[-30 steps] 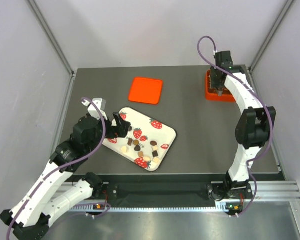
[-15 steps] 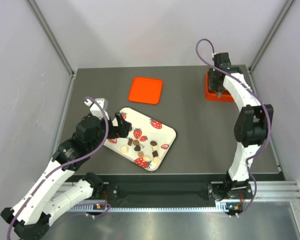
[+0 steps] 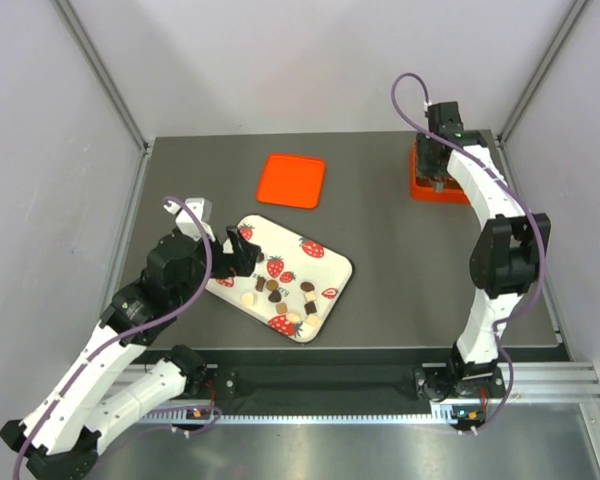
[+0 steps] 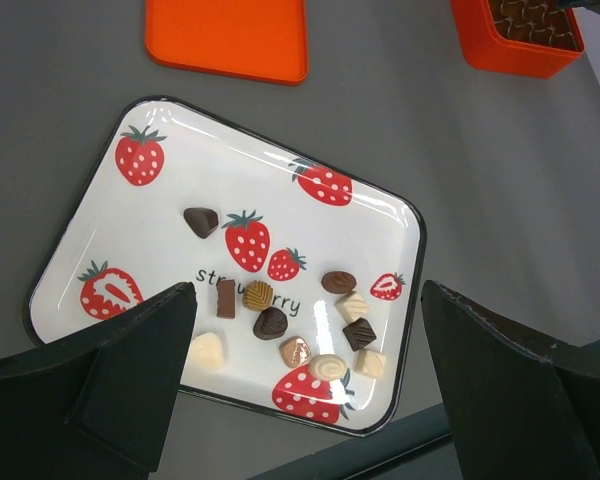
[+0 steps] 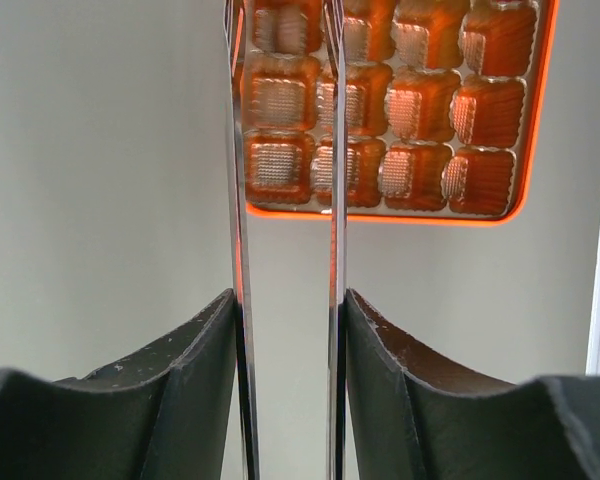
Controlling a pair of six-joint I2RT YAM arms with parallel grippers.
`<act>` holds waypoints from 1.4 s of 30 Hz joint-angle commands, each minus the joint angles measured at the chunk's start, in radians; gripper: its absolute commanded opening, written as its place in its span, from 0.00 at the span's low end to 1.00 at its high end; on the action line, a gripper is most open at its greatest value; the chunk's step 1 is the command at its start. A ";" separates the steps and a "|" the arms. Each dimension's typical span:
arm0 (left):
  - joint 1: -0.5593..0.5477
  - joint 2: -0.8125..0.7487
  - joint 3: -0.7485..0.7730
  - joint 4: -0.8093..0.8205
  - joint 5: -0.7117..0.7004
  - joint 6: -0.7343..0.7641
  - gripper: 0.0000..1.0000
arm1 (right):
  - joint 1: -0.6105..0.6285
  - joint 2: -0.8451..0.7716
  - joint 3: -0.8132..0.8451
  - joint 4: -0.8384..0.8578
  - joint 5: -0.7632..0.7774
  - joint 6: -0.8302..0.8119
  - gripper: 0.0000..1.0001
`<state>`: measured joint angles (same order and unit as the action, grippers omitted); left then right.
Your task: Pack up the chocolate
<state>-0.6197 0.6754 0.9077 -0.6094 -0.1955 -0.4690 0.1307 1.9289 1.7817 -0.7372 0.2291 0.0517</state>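
Several chocolate pieces (image 4: 290, 320), dark, light brown and cream, lie on the near half of a white strawberry-print tray (image 4: 380, 205). My left gripper (image 4: 302, 290) hangs open above them, touching nothing. From above, the chocolate (image 3: 280, 295) lies on the tray (image 3: 325, 262) just right of the left gripper (image 3: 238, 248). My right gripper (image 5: 288, 295) is shut on thin metal tweezers (image 5: 332, 200), whose blades stand apart and reach over the orange box (image 5: 400, 110) of small compartments. The blade tips are out of view. From above, the right gripper (image 3: 438, 170) hovers over that box (image 3: 420, 185).
A flat orange lid (image 3: 292, 180) lies behind the tray, also in the left wrist view as the lid (image 4: 228, 35). The orange box (image 4: 500, 45) stands at the back right near the wall. Enclosure walls close in on both sides.
The right arm stays over the orange box, shifting only slightly. The left arm is about where it was above the tray.
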 commanded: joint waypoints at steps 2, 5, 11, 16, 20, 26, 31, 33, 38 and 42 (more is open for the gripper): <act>0.002 -0.028 0.026 -0.004 -0.016 0.004 0.99 | 0.105 -0.197 -0.055 0.019 -0.001 0.002 0.43; 0.003 -0.043 0.026 -0.004 -0.010 -0.005 0.99 | 0.222 -0.306 -0.171 0.059 0.001 0.011 0.43; 0.002 -0.066 0.030 -0.018 -0.002 -0.013 0.99 | 0.516 -0.521 -0.494 0.209 0.004 0.104 0.43; 0.002 -0.073 0.040 -0.016 -0.004 -0.014 0.99 | 0.722 -0.571 -0.666 0.363 -0.050 0.129 0.44; 0.002 -0.073 0.066 -0.019 0.008 -0.017 0.99 | 0.788 -0.528 -0.674 0.404 -0.037 0.135 0.45; 0.002 -0.074 0.083 -0.038 -0.013 -0.007 0.99 | 0.854 -0.438 -0.656 0.475 -0.094 0.189 0.45; 0.002 -0.073 0.077 -0.039 -0.010 -0.013 0.99 | 0.902 -0.349 -0.631 0.512 -0.096 0.232 0.47; 0.002 -0.074 0.077 -0.041 -0.015 -0.011 0.99 | 0.911 -0.318 -0.622 0.525 -0.099 0.243 0.47; 0.002 -0.073 0.079 -0.044 -0.018 -0.007 0.99 | 0.925 -0.252 -0.610 0.558 -0.100 0.280 0.47; 0.002 -0.076 0.071 -0.046 -0.019 -0.007 0.99 | 0.929 -0.216 -0.604 0.575 -0.112 0.293 0.47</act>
<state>-0.6197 0.6086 0.9585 -0.6674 -0.1997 -0.4774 1.0397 1.7027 1.1221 -0.2363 0.1272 0.3138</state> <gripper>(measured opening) 0.991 0.473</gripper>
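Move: The right hand holds open, empty tongs at the orange box, whose middle is about 4 cm ahead, 3 cm to the right and 15 cm below it. The dark triangular chocolate on the tray lies some 43 cm to its left, 20 cm back and 18 cm down; the brown bar is 6 cm nearer the base than that piece, with the ribbed chocolate 3 cm right of the bar. The orange lid lies roughly 35 cm left and 2 cm ahead. From the left hand, the triangular piece is about 8 cm ahead and 27 cm down. The right hand lifts the empty tongs about 5 cm clear of the orange box and sweeps left and back in a quick arc, some 34 cm left and 26 cm back, turning about 45 degrees counter-clockwise on the way. It slows over the tray and goes on left while sinking to roughly 9 cm below its starting height, keeping its half-open grip on the tongs as their spread tips come close to the dark triangular chocolate; the open left hand rises about 2.5 cm and draws slightly back. ##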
